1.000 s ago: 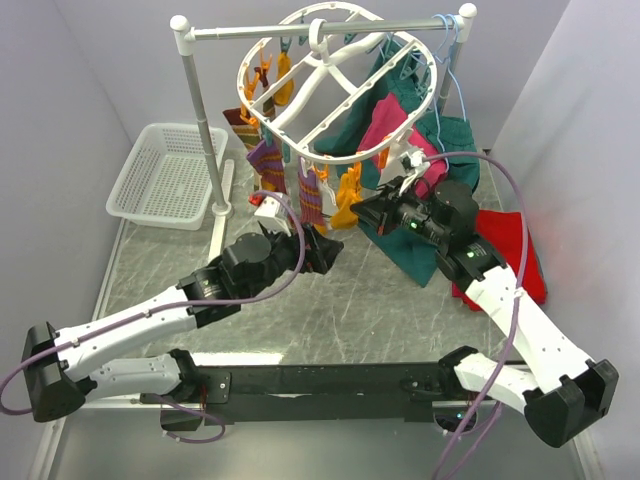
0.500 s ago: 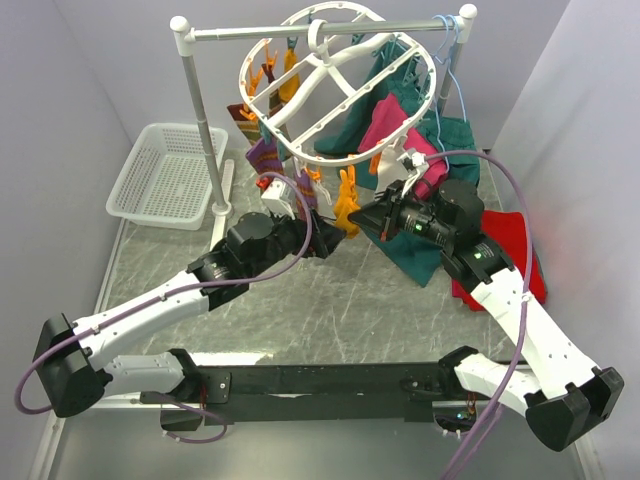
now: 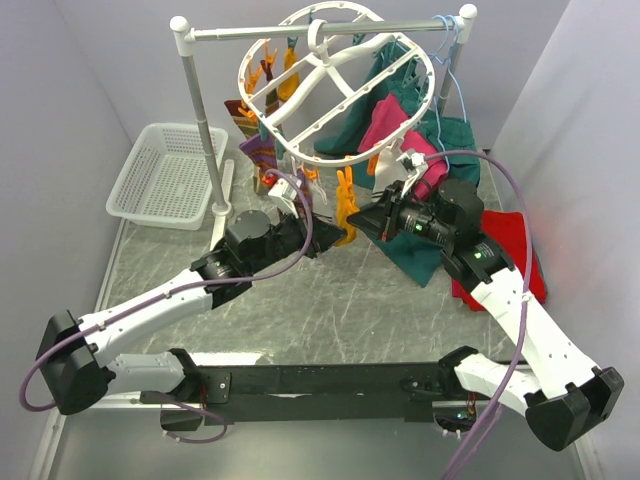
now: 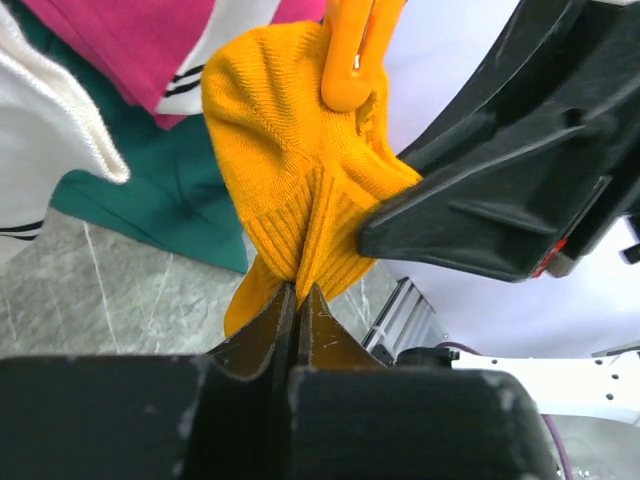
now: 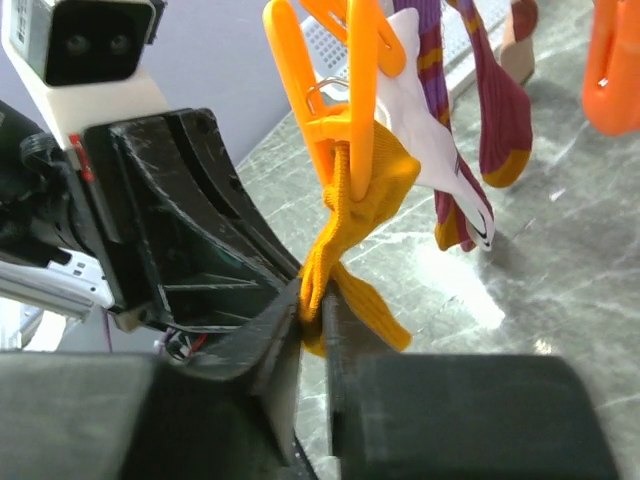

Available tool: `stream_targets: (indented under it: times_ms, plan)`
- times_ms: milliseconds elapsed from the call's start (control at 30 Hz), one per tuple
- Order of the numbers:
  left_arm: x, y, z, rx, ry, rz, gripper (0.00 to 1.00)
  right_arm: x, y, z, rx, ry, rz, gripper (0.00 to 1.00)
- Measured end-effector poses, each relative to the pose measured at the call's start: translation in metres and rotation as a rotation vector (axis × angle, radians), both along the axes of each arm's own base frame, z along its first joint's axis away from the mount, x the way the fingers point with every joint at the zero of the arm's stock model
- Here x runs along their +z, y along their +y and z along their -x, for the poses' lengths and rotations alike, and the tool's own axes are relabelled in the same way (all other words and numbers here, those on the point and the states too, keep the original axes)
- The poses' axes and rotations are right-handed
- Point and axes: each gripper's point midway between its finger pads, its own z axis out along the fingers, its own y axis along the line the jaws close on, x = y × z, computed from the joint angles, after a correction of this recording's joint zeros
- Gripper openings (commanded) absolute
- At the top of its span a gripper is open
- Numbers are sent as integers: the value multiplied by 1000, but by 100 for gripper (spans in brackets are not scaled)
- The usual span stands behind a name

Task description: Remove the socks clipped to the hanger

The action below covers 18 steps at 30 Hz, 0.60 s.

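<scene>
The white oval hanger (image 3: pixel 345 156) hangs tilted from the rack bar. A mustard sock (image 3: pixel 345 205) (image 4: pixel 300 170) (image 5: pixel 355 200) dangles from an orange clip (image 4: pixel 350 50) (image 5: pixel 340 90) on its near rim. My left gripper (image 3: pixel 322 232) (image 4: pixel 298 290) is shut on the sock's lower part, jaws pressed together. My right gripper (image 3: pixel 362 218) (image 5: pixel 315 295) holds the same sock from the other side, with fabric filling a narrow gap between its jaws. Striped maroon and purple socks (image 3: pixel 262 150) (image 5: pixel 500 110) hang from clips further left.
A white basket (image 3: pixel 165 175) sits at the back left beside the rack's upright pole (image 3: pixel 205 130). Dark green clothes (image 3: pixel 445 140) and a magenta garment (image 3: pixel 385 125) hang behind the hanger. A red cloth (image 3: pixel 510 250) lies on the table at right.
My left arm has reached up and right to the mustard sock and shut on it. The hanger has swung slightly. The right gripper has stayed at the sock.
</scene>
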Motion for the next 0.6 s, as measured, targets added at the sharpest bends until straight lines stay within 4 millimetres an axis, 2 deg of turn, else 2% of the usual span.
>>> stream_targets:
  times_ms: [67, 133, 167, 200, 233, 267, 433, 600]
  plan:
    - [-4, -2, -1, -3, 8, -8, 1, 0, -1, -1, -7, 6, 10, 42]
    - [-9, -3, -1, -7, 22, -15, 1, 5, -3, -4, -21, 0, 26, 54]
    - [-9, -3, -1, -8, 24, -15, 1, 11, -4, -6, -31, -9, 31, 55]
    - [-9, -3, -1, -10, 26, -16, 1, 18, -5, -10, -45, -24, 38, 63]
    - [-9, -3, 0, -11, 26, -15, 1, 24, -6, -12, -55, -40, 43, 64]
    - [-9, -3, 0, -14, 27, -14, 1, 33, -8, -15, -71, -58, 46, 69]
    - [-9, -4, 1, -16, 31, -11, 1, 70, -10, -29, -142, -148, 100, 76]
    - [-9, -4, 1, -16, 32, -11, 1, 72, 0, -37, -166, -167, 177, 76]
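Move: The orange clip on the yellow sock is about 7 cm above the right hand, some 3 cm ahead and 2 cm to its left. The yellow sock hangs from it, its middle roughly 2 cm ahead, 1 cm left and 3 cm up from the right hand. The white sock is about 7 cm ahead and 6 cm to the right. From the left hand, the orange clip is about 9 cm up, 2 cm ahead and 1 cm right. The left hand keeps its pinch on the lower part of the yellow sock, sinking about 1 cm. The right fingers, already starting to part, open wide and let go of that sock; the hand then rises about 7 cm and goes some 4 cm forward towards the orange clip, turning roughly 10 degrees clockwise and tilting, with a slight swing left at the end. ##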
